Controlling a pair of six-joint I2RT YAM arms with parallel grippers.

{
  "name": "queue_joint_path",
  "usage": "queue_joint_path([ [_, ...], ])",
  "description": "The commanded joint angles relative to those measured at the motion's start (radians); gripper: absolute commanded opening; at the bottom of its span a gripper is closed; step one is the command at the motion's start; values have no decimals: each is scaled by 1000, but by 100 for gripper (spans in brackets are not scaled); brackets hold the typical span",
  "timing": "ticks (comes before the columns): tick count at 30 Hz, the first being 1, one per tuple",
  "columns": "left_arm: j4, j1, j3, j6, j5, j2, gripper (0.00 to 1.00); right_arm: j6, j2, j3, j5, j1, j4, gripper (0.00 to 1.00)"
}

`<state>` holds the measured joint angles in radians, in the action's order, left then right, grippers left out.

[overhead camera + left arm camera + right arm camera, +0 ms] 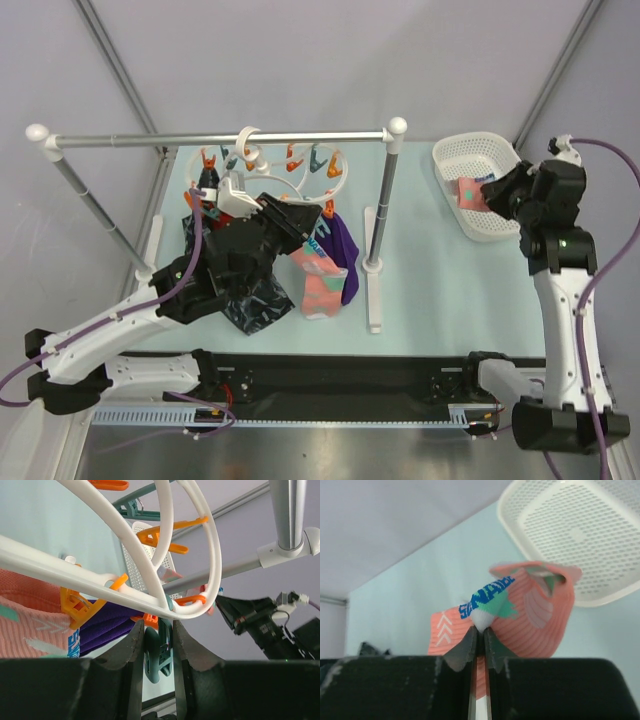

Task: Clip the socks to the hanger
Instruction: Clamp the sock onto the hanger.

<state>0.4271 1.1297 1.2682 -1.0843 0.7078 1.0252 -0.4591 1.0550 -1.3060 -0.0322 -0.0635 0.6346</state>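
Note:
The white oval hanger hangs from the rail by its hook, with orange and teal clothespins around its rings. A salmon-pink sock dangles from its near right side. My left gripper is under the ring, shut on a teal clothespin that hangs between its fingers. The clipped sock shows at the left of that view. My right gripper is shut on the edge of another salmon-pink sock. It holds that sock up at the near left part of the white basket.
A purple cloth hangs beside the clipped sock, and a dark marbled cloth hangs under the left arm. The grey rail with white ball ends stands on a post between the arms. The basket sits at the far right.

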Motion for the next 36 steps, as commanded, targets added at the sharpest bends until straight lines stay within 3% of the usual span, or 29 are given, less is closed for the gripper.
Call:
queue_joint_path([
  [1,-4,-2,-21,-19,2,-17,0,-88,-120,65,-224,2,65,0],
  [6,-7,-2,-24,-25,-4,-19,0,-231,-225,187,-547,27,59,0],
  [9,-11,-2,-30,-31,-10,-22,0,-346,-280,283,-629,112,-12,0],
  [17,-18,-2,-30,-48,-21,-24,0,-561,-343,381,-459,463,-261,0],
  [22,-8,-2,-33,-52,-13,-30,0,-592,-253,358,-267,718,-343,0],
  [25,-7,-2,-35,-54,-10,-31,0,-619,-205,363,-198,803,-426,0],
  [36,-16,-2,-52,-51,1,-33,0,-667,-210,360,-23,860,-455,0],
])
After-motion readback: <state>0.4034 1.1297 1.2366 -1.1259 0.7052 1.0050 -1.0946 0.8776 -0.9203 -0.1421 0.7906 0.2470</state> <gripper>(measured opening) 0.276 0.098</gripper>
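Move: The teal clip, already squeezed in the left hand's fingertips on the hanger, lies about 35 cm to the right hand's left, 11 cm back and 4 cm higher. The purple sock hangs just beyond it, roughly 31 cm left, 9 cm back and 12 cm below the right hand; the hung coral sock is some 36 cm left, 14 cm back and as low. The rack's right post stands 20 cm left and 4 cm back. For the left hand, the clip is right at its pads. Still pinching the loose coral sock, the right hand sweeps about 27 cm left and some 15 cm back, round the robot's side of the rack's right post towards the teal clip, dipping about 4 cm on the way, then slows and eases a centimetre or two forward at the end. Its wrist turns some 40 degrees counter-clockwise and rolls left side up, so the fingers come to point forward and left at the hanger, while the left hand stays put and keeps its hold on the teal clip. ##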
